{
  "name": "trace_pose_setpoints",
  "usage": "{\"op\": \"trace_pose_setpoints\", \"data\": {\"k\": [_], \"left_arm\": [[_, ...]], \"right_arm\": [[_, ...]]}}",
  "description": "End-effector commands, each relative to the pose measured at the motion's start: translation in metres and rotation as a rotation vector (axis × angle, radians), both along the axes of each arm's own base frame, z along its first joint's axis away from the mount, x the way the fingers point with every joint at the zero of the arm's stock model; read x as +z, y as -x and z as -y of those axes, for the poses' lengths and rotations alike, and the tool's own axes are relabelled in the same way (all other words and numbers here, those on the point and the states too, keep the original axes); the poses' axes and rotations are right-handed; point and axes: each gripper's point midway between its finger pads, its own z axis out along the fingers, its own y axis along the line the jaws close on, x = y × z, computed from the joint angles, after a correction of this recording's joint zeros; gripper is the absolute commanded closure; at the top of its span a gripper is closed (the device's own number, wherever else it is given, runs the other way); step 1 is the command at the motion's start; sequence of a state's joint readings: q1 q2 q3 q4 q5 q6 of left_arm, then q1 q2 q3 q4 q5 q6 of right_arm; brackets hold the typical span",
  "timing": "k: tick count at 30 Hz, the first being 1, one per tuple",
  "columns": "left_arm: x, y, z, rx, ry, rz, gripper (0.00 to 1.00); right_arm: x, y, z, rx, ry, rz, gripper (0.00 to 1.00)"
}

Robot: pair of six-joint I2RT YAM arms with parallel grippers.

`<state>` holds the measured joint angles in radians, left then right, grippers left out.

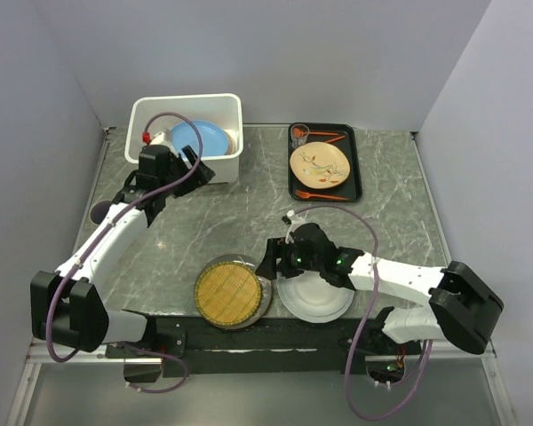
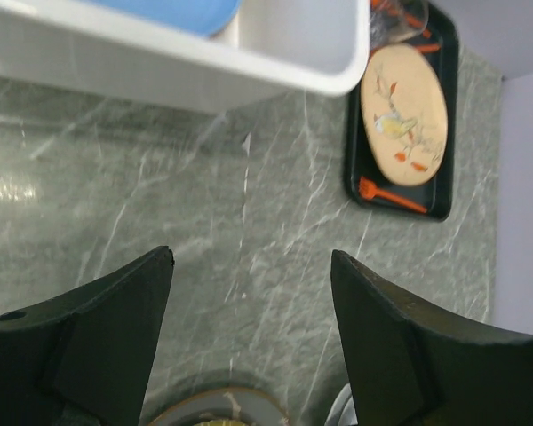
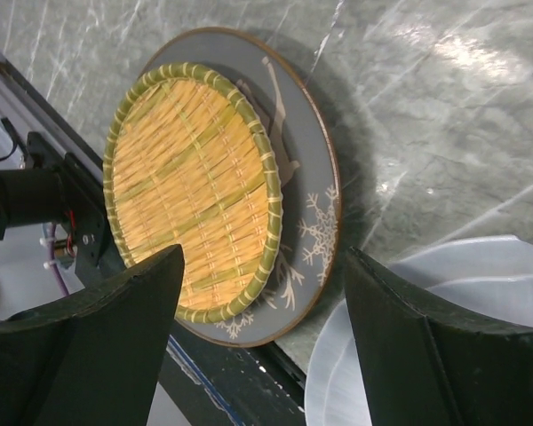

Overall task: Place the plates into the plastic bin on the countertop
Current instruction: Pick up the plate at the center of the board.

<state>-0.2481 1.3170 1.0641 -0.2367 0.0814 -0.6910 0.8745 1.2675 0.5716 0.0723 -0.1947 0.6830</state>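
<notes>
The white plastic bin (image 1: 186, 133) stands at the back left of the countertop (image 1: 240, 217) with a blue plate (image 1: 202, 138) inside it. My left gripper (image 1: 194, 173) hangs open just in front of the bin's near wall (image 2: 160, 62), nothing between its fingers. By the near edge, a woven yellow plate (image 3: 195, 186) lies on a dark plate with white deer (image 3: 311, 213). A white plate (image 1: 315, 300) lies right of them. My right gripper (image 3: 262, 251) is open and empty above the gap between the dark plate and the white plate (image 3: 462, 293).
A black tray (image 1: 324, 162) at the back right holds a peach flower-painted plate (image 2: 404, 115) and orange cutlery (image 2: 391, 195). Grey walls close in the left, back and right sides. The arms' black base rail (image 1: 275, 333) runs along the near edge.
</notes>
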Motion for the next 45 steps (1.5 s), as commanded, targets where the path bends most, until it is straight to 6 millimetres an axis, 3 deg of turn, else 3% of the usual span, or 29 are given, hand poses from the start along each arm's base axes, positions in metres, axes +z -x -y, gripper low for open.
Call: {"op": "trace_pose_setpoints", "data": {"k": [1, 14, 24, 34, 45], "left_arm": [[-0.003, 0.020, 0.010, -0.045, -0.013, 0.010, 0.23], [-0.040, 0.051, 0.022, -0.088, -0.017, -0.064, 0.23], [-0.040, 0.057, 0.019, -0.082, -0.034, -0.061, 0.23], [-0.041, 0.057, 0.015, -0.074, -0.052, -0.061, 0.23], [-0.048, 0.059, 0.013, -0.072, -0.067, -0.074, 0.22]], "right_arm": [[0.022, -0.003, -0.025, 0.053, -0.073, 0.039, 0.22], [0.002, 0.008, -0.043, 0.120, -0.034, -0.021, 0.35], [-0.011, 0.010, -0.052, 0.136, 0.007, -0.050, 0.46], [-0.030, 0.009, -0.048, 0.119, 0.060, -0.084, 0.50], [-0.035, 0.010, -0.052, 0.131, 0.058, -0.094, 0.61]]}}
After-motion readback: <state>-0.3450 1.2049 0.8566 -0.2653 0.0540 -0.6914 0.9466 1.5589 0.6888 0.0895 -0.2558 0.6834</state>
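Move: The woven plate, lying on the gray plate, has its middle about 11 cm left of the right hand, 3 cm nearer the robot and some 6 cm below the fingertips. The gray plate's middle is 10 cm left and 3 cm back; the white plates are 13 cm to the right and 3 cm back. From the left hand the woven plate lies roughly 24 cm back, 6 cm right and 20 cm down, the bin 14 cm ahead and 5 cm left. The woven plate's right-hand rim is what the right hand goes for: it sinks about 5 cm while reaching 4 cm left and easing slightly back, turning some 10 degrees, and its wide-open fingers close to about half, one on either side of the rim. The left hand, empty and open, comes away from the bin, backward and down towards the woven plate, then all but stops. ##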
